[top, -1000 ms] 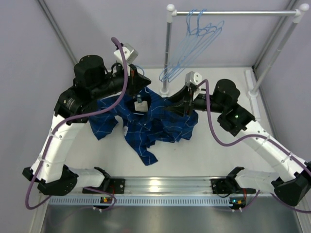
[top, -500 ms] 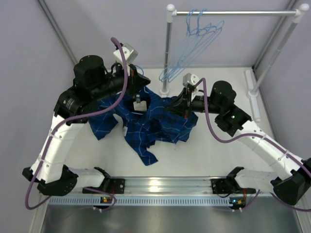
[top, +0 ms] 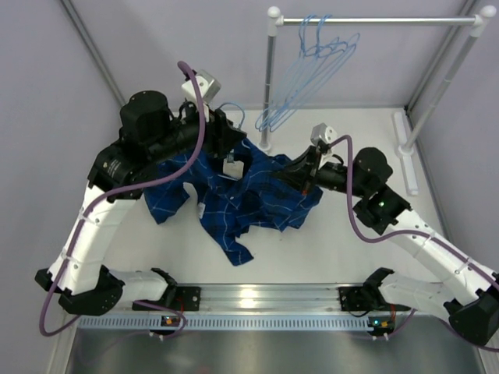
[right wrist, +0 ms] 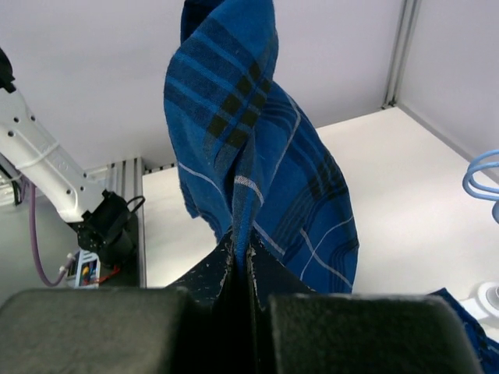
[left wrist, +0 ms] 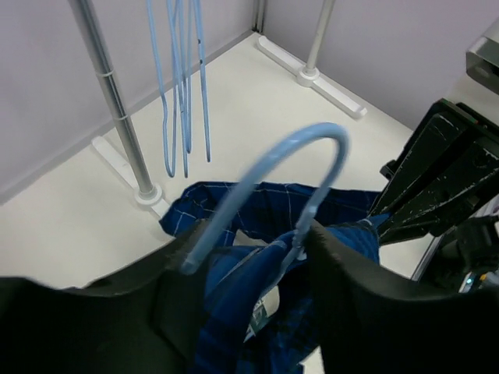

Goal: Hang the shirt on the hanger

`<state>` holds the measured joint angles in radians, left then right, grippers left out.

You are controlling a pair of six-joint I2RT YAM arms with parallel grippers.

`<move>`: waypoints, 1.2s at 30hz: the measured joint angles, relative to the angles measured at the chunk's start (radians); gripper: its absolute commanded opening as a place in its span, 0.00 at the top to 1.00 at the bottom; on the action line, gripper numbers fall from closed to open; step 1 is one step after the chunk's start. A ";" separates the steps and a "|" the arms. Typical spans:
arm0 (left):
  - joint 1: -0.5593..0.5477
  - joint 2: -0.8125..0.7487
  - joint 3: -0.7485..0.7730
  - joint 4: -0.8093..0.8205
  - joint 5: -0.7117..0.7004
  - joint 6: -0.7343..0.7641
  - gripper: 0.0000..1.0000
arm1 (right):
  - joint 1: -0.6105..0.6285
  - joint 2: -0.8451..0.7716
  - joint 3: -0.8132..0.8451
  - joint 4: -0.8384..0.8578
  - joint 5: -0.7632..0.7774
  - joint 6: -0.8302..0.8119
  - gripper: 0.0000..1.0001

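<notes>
The dark blue plaid shirt (top: 234, 202) lies crumpled mid-table, its collar part lifted, with the white neck label (top: 232, 166) showing. My left gripper (top: 228, 146) is shut on the pale-blue hanger, whose hook (top: 234, 117) sticks out behind it. In the left wrist view the hook (left wrist: 300, 148) arches between the fingers above the shirt (left wrist: 265, 206) and label (left wrist: 267, 308); the hanger's lower part is hidden in the cloth. My right gripper (top: 300, 173) is shut on a fold of the shirt's right side. In the right wrist view the gripper (right wrist: 242, 261) pinches the fabric (right wrist: 249, 148), which rises from the closed jaws.
A clothes rack stands at the back: upright pole (top: 269, 78), top rail (top: 374, 21), several spare pale-blue hangers (top: 312, 66). The rack's foot bar (top: 407, 148) lies at the right. The pole (left wrist: 117, 101) and spare hangers (left wrist: 179, 78) show just behind the left gripper. Walls close in on both sides.
My left gripper has shifted right and forward with the hanger and collar. My right gripper has pulled back to the right, drawing the shirt's right side with it.
</notes>
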<state>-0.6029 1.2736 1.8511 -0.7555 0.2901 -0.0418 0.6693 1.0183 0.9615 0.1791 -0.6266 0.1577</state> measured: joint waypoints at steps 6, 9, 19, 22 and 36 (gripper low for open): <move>0.006 -0.056 -0.018 0.000 -0.057 -0.010 0.02 | 0.000 -0.064 -0.028 -0.018 0.031 0.009 1.00; 0.006 -0.106 -0.027 0.002 -0.051 -0.016 0.02 | 0.000 -0.129 -0.069 -0.039 0.062 0.013 1.00; 0.006 -0.277 -0.134 0.086 -0.033 -0.040 0.02 | 0.000 -0.407 -0.159 -0.311 0.372 0.055 1.00; 0.006 -0.311 -0.173 0.107 -0.067 -0.046 0.02 | 0.000 -0.446 -0.159 -0.434 0.515 0.067 1.00; 0.006 -0.341 -0.258 0.133 -0.177 -0.066 0.02 | 0.000 -0.484 -0.038 -0.877 1.036 0.101 1.00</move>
<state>-0.5968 0.9329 1.5929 -0.6228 0.1135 -0.1074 0.6693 0.5346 0.9234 -0.6975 0.4095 0.2588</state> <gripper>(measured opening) 0.980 0.009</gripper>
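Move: The hanger's hook stands at the left fingertips, about 2 cm ahead and 1 cm above them, and some 7 cm ahead, 8 cm left and 11 cm above the right hand, which already pinches the shirt at its right shoulder. From the right hand the right post's foot lies roughly 37 cm right, 28 cm ahead and 35 cm below. The hangers on the rail are about 30 cm ahead, 7 cm right and 10 cm higher. Rightward and somewhat down the right hand carries the pinched shoulder, roughly 21 cm towards the right post's foot, turning some 60 degrees clockwise and keeping its grip. The left fingers, already parting, open fully to let go of the hanger's neck; that hand draws back and left, first rising, then sinking part of the way. ##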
